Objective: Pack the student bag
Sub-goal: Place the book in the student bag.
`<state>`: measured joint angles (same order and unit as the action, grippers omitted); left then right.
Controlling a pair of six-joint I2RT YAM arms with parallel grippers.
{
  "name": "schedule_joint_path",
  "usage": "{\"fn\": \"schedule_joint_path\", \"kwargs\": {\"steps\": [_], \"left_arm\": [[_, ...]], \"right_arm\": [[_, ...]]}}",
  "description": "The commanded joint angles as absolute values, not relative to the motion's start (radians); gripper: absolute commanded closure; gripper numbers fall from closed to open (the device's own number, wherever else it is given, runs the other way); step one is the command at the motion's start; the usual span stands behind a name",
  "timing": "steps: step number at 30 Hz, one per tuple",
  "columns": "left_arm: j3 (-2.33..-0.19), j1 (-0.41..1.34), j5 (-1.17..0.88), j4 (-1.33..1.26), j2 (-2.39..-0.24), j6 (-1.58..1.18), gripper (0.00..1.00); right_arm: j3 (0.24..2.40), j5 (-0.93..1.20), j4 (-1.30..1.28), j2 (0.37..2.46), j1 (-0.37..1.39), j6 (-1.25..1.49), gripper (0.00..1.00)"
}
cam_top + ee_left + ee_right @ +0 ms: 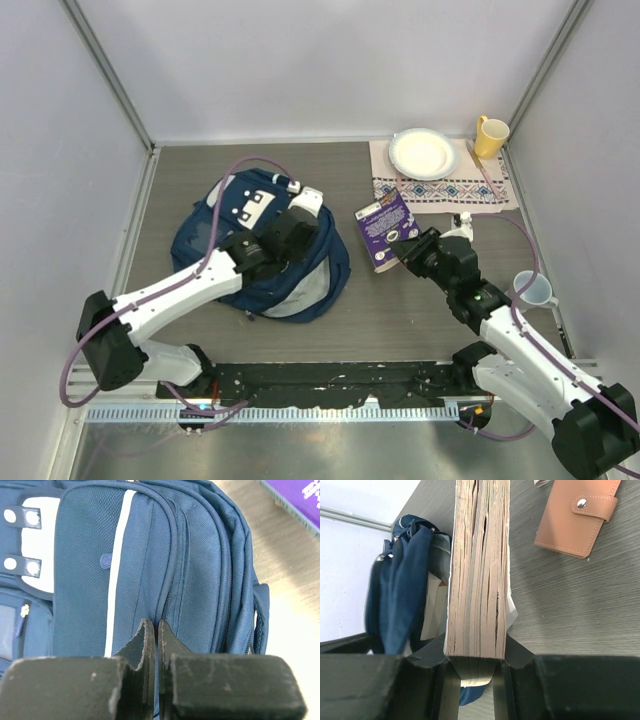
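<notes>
The student bag (pixel 215 245) lies flat left of the table's middle, navy with a white buckle patch (pixel 37 540) and a pale stripe. My left gripper (pixel 296 228) rests on its top right part. In the left wrist view this gripper (pixel 156 630) is shut, with a thin fold of the bag's (pixel 200 565) fabric pinched between the fingertips beside a zipper seam. My right gripper (pixel 407 250) hovers right of the bag, shut on a thick book (pixel 384 226) with a purple cover. The right gripper (pixel 474 652) clamps the book (pixel 477 570) across its page block. The bag (pixel 400 590) gapes beyond it, light lining showing.
A patterned placemat (pixel 445 188) at the back right carries a white plate (pixel 423 153), with a yellow mug (pixel 490 137) beside it. A white mug stands near the right wall. A brown snap wallet (pixel 577 517) lies on the table past the book.
</notes>
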<state>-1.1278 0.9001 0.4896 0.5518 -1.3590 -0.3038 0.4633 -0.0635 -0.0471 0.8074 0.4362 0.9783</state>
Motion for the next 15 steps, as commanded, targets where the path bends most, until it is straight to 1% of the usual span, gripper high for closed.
{"fn": "schedule_joint_path", "kwargs": {"steps": [1,3,6,9,10,11,15], "left_arm": [[-1.196,0.881,0.586,0.505,-1.243,-0.278,1.00],[-1.197,0.868,0.550,0.505,-1.217,-0.284,1.00],[-1.171,0.825,0.488,0.474,-1.149,-0.279,1.00],[-1.146,0.743,0.347,0.433,-1.079,-0.305,1.00],[-1.140,0.703,0.275,0.410,-1.065,-0.311,1.00],[-1.135,0.684,0.246,0.399,-1.040,-0.314,1.00],[-1.141,0.637,0.178,0.397,-1.026,-0.318,1.00]], "right_arm": [[0.511,-0.043,0.026,0.759,0.430,0.956,0.99],[0.525,-0.012,0.034,0.759,0.430,0.943,0.99],[0.554,0.087,0.040,0.773,0.428,0.939,0.99],[0.575,0.187,0.057,0.811,0.428,0.945,0.99],[0.578,0.222,0.075,0.824,0.428,0.946,0.99],[0.578,0.256,0.090,0.851,0.428,0.948,0.99],[0.558,0.406,0.194,0.925,0.433,0.963,0.99]]}}
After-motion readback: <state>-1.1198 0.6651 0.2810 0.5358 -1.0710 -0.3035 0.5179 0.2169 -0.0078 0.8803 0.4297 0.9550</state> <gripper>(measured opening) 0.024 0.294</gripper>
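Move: The right hand holds the purple book by one edge, its middle about 4 cm ahead and 3 cm to the left. The student bag's opening lies some 16 cm left of that hand, 5 cm back and 10 cm lower; the tan wallet is roughly 12 cm ahead, 1 cm to the right and 14 cm below. From the left hand, which grips the bag's upper flap, the opening is about 4 cm back, 2 cm right and 10 cm below. Upward and to its left the left hand goes on drawing the pinched flap, another 9 cm or so up and about 5 cm over, rolling its left side down. The right hand pauses nearly in place, then swings the book left towards the opening by some 4 cm, easing slightly back and up and turning counter-clockwise about 15 degrees, grip kept. ##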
